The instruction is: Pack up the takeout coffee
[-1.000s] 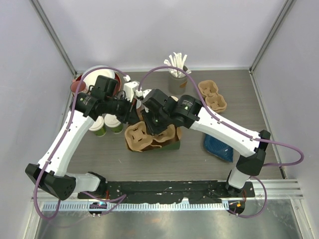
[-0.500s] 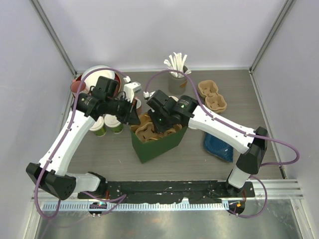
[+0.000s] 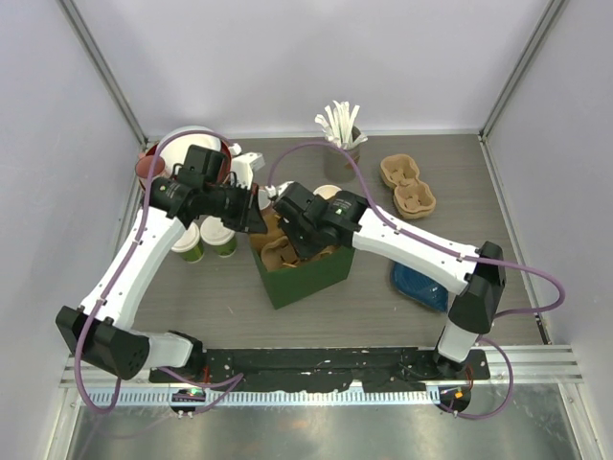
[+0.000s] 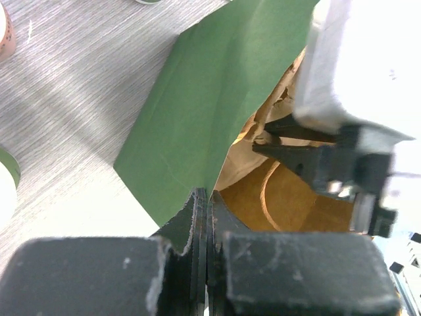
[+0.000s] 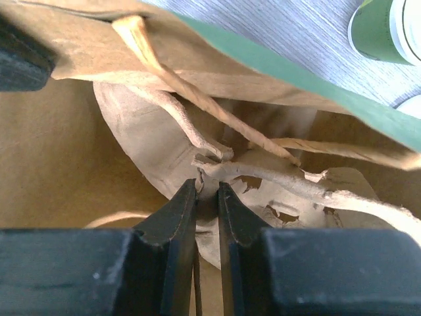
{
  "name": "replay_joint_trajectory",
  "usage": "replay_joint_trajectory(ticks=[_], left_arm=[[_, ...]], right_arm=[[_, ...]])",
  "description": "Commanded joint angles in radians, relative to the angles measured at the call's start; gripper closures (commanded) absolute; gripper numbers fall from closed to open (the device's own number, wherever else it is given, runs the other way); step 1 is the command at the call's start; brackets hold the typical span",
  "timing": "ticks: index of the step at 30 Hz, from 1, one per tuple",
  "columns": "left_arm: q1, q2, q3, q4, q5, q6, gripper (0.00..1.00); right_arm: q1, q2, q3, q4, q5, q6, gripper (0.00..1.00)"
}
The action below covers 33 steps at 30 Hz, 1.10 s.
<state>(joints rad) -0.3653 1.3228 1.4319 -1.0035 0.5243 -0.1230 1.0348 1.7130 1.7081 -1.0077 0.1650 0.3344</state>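
Note:
A green paper bag point(image 3: 308, 278) stands open mid-table. My left gripper point(image 3: 255, 222) is shut on its far-left rim, seen as a green wall point(image 4: 204, 99) pinched between the jaws point(image 4: 207, 196). My right gripper point(image 3: 295, 247) reaches down into the bag, shut on the torn centre ridge of a brown pulp cup carrier point(image 5: 164, 145) right at the jaw tips point(image 5: 207, 187). The carrier point(image 3: 283, 254) sits inside the bag. Two takeout coffee cups, green with white lids point(image 3: 187, 241) point(image 3: 221, 237), stand left of the bag; one green cup point(image 5: 376, 27) shows beyond the rim.
A cup of white stirrers point(image 3: 341, 139) stands at the back. One empty pulp carrier lies at the back right, a blue pouch point(image 3: 421, 284) at the right. Red and white dishes point(image 3: 165, 155) sit in the back left corner.
The bag, open but tipped under the carrier a second ago, now stands upright around it. My right gripper has moved the carrier left and down inside; the left gripper keeps its hold on the rim.

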Motion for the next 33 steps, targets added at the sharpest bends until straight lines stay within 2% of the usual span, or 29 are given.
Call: replay_joint_trajectory(ticks=[1,9,14,20,27,33], left_arm=[[0.015,-0.01,0.007,0.086,0.029,-0.047,1.0],[0.058,-0.007,-0.005,0.117,-0.075,-0.047,1.0],[0.058,0.001,-0.004,0.12,-0.069,-0.05,1.0],[0.058,-0.028,0.028,0.089,0.02,-0.015,1.0],[0.052,-0.062,0.004,0.046,0.072,0.037,1.0],[0.017,-0.071,0.065,0.005,0.054,0.086,1.0]], right_arm=[[0.027,0.033,-0.025,-0.009,0.027,-0.055,0.99],[0.051,-0.025,-0.117,0.018,0.065,-0.1,0.99],[0.079,-0.041,-0.171,0.035,-0.004,-0.164,0.99],[0.067,0.019,-0.162,0.011,-0.1,-0.192,0.99],[0.014,0.094,-0.125,-0.032,-0.121,-0.098,0.99],[0.013,0.109,-0.169,-0.032,-0.107,-0.006,0.99]])
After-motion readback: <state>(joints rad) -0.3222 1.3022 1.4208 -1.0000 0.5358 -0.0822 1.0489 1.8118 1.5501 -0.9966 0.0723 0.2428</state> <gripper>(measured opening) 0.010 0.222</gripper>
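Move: The right hand holds the cup carrier inside the bag's mouth, with the bag's floor roughly 18 cm below it, 3 cm back and 1 cm right. The cup stack stands about 13 cm ahead of this hand and 6 cm right; the lids some 4 cm ahead and 16 cm right. From the left hand, shut on the bag's rim, that floor is about 11 cm right, 7 cm back and 24 cm down. Right hand lowers the pinched carrier about 9 cm, slightly back, deeper into the bag; left keeps the rim. ##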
